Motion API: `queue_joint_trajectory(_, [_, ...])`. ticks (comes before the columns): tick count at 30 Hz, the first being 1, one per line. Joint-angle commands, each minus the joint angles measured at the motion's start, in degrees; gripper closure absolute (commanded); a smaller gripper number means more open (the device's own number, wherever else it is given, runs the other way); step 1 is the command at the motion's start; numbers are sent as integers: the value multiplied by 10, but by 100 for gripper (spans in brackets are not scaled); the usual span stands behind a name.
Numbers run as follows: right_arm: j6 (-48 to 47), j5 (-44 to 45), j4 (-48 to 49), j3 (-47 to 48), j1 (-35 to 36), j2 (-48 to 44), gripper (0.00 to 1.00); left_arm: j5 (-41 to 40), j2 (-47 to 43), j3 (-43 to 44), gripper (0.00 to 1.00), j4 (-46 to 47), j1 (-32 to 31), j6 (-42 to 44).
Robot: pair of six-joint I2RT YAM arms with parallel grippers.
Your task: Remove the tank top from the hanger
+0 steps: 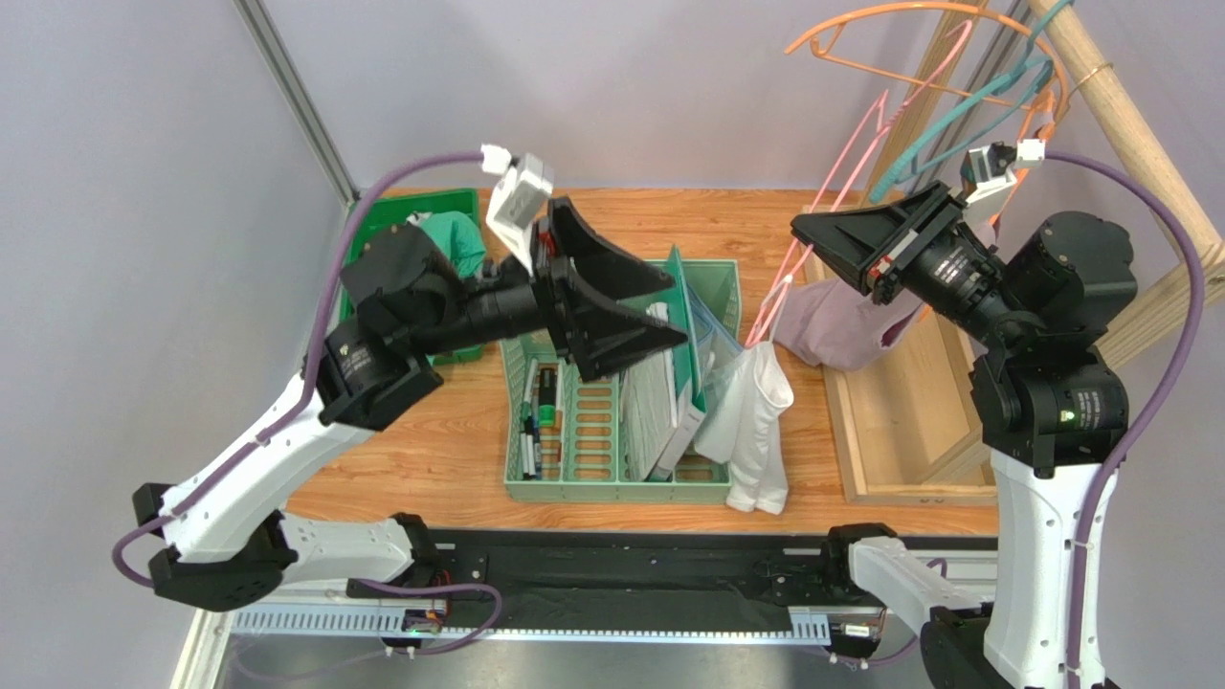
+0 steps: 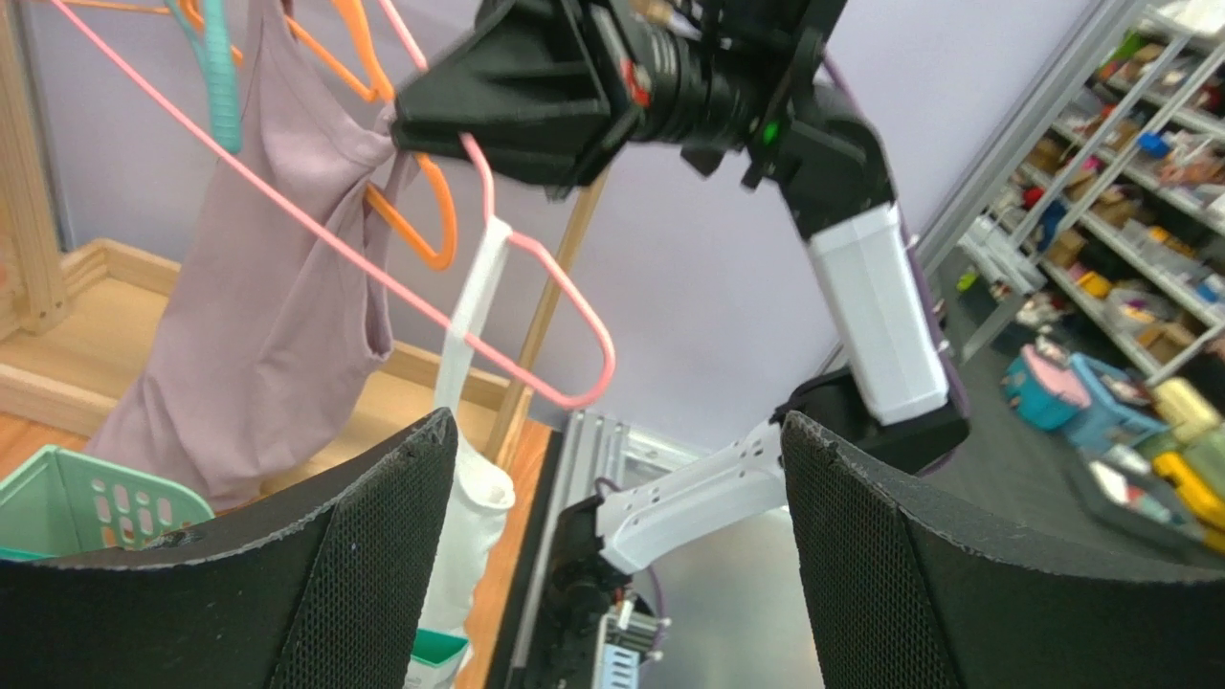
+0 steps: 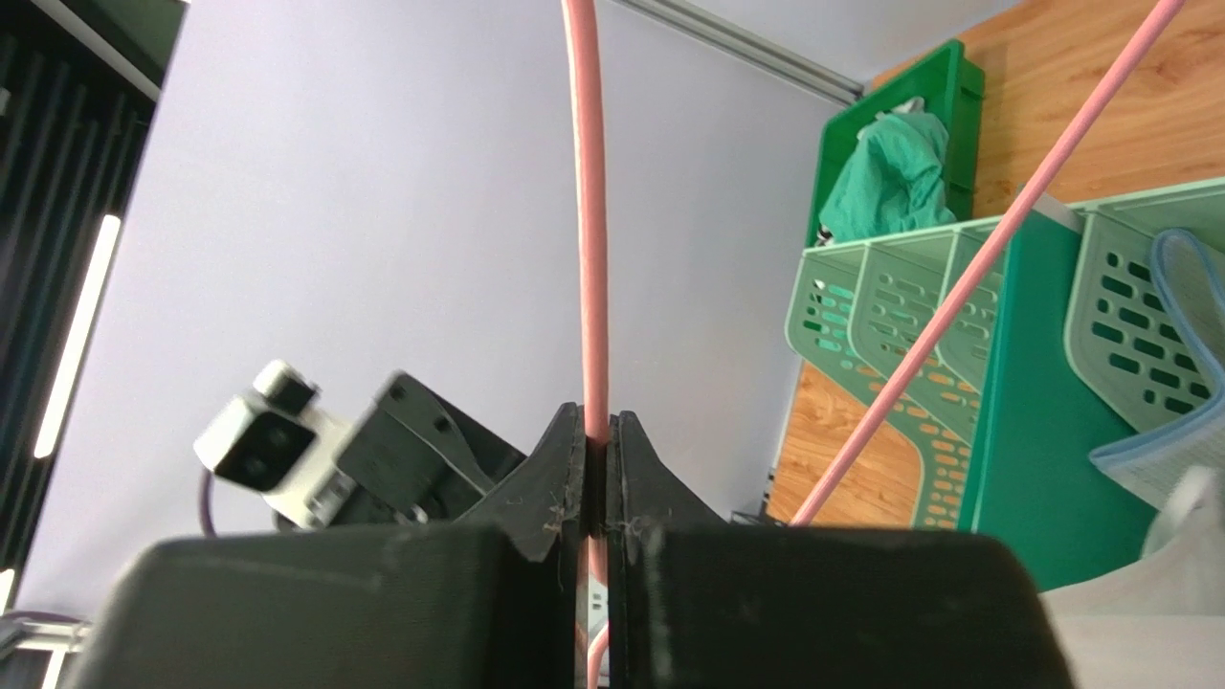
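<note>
A white tank top [image 1: 755,416] hangs by one strap [image 2: 479,294] from the pink hanger [image 3: 583,216], and its body droops over the right end of the green basket [image 1: 618,488]. My right gripper [image 3: 597,424] is shut on the pink hanger's thin rod, up near the rack. In the top view it [image 1: 801,227] is above and to the right of the white top. My left gripper [image 1: 654,309] hovers over the basket, left of the top, its jaws wide open with nothing between its fingers [image 2: 360,560].
A mauve tank top [image 1: 841,323] hangs beside the white one over a wooden box frame [image 1: 906,416]. Orange and teal hangers [image 1: 935,129] crowd the wooden rack post [image 1: 1129,129]. A dark green bin [image 1: 381,230] holding green cloth sits at the back left.
</note>
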Motion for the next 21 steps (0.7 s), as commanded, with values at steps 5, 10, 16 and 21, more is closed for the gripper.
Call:
queue_joint_trajectory(5, [69,41,15,64,1,8,100,-184,42,-68,9,73,-123,212])
queue_joint_trajectory(10, [80,44,17,91,0,10,100,-204,64,-96,9,117,-125,223])
queue_joint_trajectory(16, [94,43,30,104,1,11,100,-172,83,-121,8,187,-125,177])
queue_joint_trajectory(21, [97,42,36,112,2,12,100,-176,112,-94,15,151,-125,165])
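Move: The white tank top hangs by its strap from the pink hanger's low end, its neckline some 13 cm to the left hand's right, 3 cm ahead and 9 cm below. From the right hand, which already grips the hanger, the neckline is about 4 cm back, level sideways and 14 cm below. The hanger's low end lies roughly 8 cm right of the left hand, level fore and aft, 4 cm below; the mauve top is about 17 cm ahead and 25 cm right of it, 25 cm below. Towards the tank top's neckline and straps the empty left hand swoops down about 10 cm and nearly as far to the right, rising slightly at the very end; its fingers stay wide open and tip a little downwards. Meanwhile the right hand keeps its pinch on the pink hanger and raises it some 5 cm. Contact of the left fingers with the cloth can't be made out. ##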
